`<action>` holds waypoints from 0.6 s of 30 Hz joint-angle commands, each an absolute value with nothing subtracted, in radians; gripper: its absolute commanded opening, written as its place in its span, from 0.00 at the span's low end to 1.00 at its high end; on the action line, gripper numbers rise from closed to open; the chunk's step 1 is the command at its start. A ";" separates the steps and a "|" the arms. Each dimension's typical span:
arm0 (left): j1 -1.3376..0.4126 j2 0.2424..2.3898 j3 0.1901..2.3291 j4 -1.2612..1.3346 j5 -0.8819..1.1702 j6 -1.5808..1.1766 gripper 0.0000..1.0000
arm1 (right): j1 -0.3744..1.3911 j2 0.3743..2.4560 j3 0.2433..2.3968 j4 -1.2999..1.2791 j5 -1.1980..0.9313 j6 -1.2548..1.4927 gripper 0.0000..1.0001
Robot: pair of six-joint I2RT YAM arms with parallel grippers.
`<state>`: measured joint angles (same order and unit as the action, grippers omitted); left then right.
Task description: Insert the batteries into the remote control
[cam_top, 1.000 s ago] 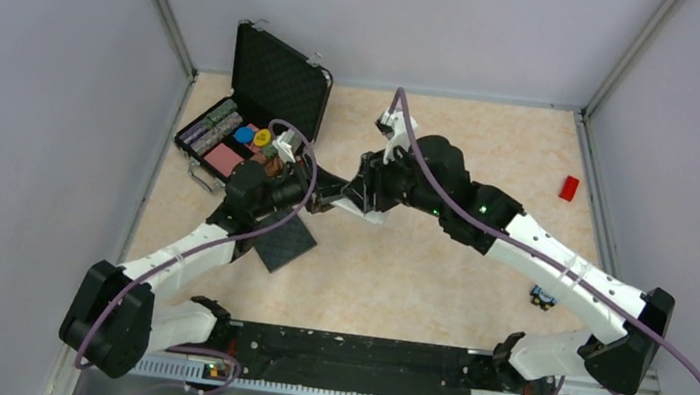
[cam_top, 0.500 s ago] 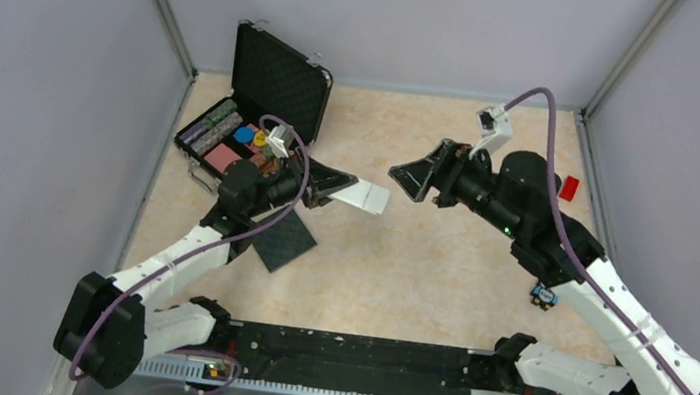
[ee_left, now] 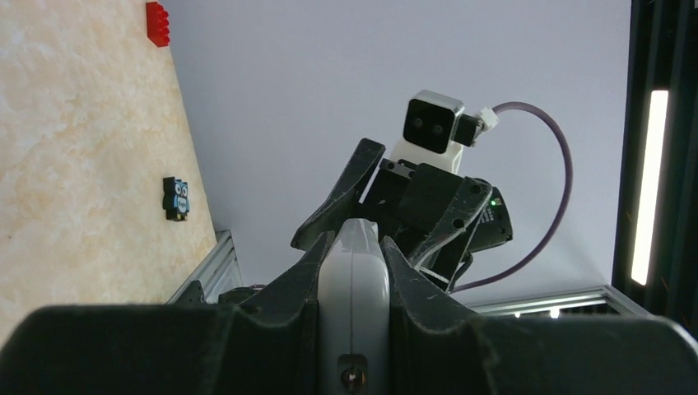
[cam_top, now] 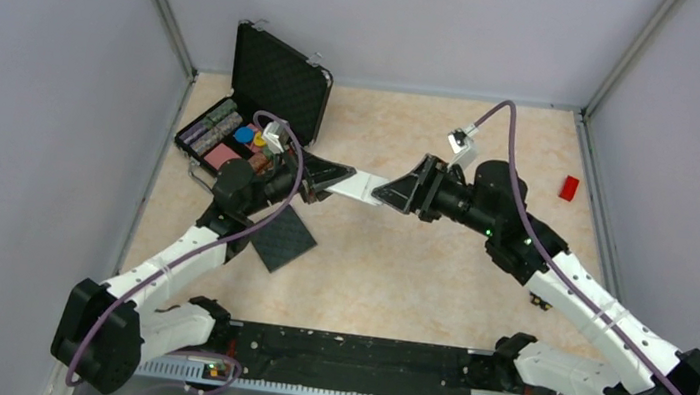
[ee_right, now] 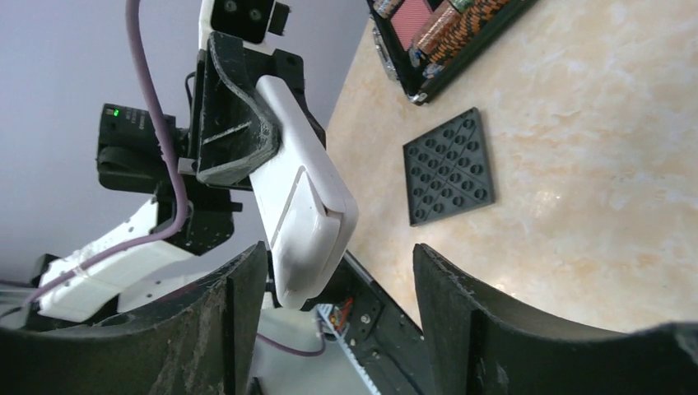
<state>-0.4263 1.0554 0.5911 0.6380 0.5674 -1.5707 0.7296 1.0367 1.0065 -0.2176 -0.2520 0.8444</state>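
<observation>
The remote control [cam_top: 364,187], a white slab with its plain back showing, hangs above the table with my left gripper [cam_top: 341,177] shut on one end. In the left wrist view the remote control [ee_left: 354,304] is pinched edge-on between both fingers. My right gripper [cam_top: 395,194] faces it, open, and the remote's free end [ee_right: 309,222] reaches between its fingers [ee_right: 239,321]. That end sits close to the left finger, with a wide gap to the other one. The batteries are out of view.
An open black case [cam_top: 280,78] with coloured chips stands at the back left. A black square pad [cam_top: 282,240] lies under the left arm. A red block [cam_top: 569,187] sits far right, and a small owl figure [ee_left: 175,198] lies by the right arm.
My right gripper let go of the remote, swung away to the right, then came back open around its free end. The left gripper kept hold and lifted the remote slightly.
</observation>
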 commanded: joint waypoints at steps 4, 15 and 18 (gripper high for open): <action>-0.425 1.012 0.623 0.753 0.559 -1.620 0.00 | 0.684 1.039 0.941 0.034 -0.384 0.992 0.54; -0.425 1.004 0.618 0.765 0.552 -1.633 0.00 | 0.684 1.067 0.919 0.070 -0.416 1.017 0.32; -0.425 1.005 0.617 0.779 0.548 -1.646 0.00 | 0.683 1.070 0.917 0.073 -0.419 1.021 0.31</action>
<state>-0.4252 1.0359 0.5911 0.6643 0.5568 -1.6100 0.6907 1.0592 0.9234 0.0380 -0.4023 1.0168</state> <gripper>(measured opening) 0.265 0.318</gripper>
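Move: The remote control's free end, with its battery cover, lies about 3 cm to the right hand's left and 1 cm above it, between and just past the open fingertips. The dark studded plate lies some 22 cm left of that hand, 4 cm back and 30 cm below; the open case is about 34 cm left, 16 cm ahead and 27 cm below. From the left hand, which holds the remote, that free end is about 9 cm right and 2 cm back, at about its height. The remote's free end is taken between the right hand's fingers, which close from about two thirds open to a third, pinching its two sides. Meanwhile the right hand eases left and up, about 2.5 cm in all, tipping its fingertips up by some 10 to 15 degrees; the left hand keeps its hold and rises about 1 cm. ##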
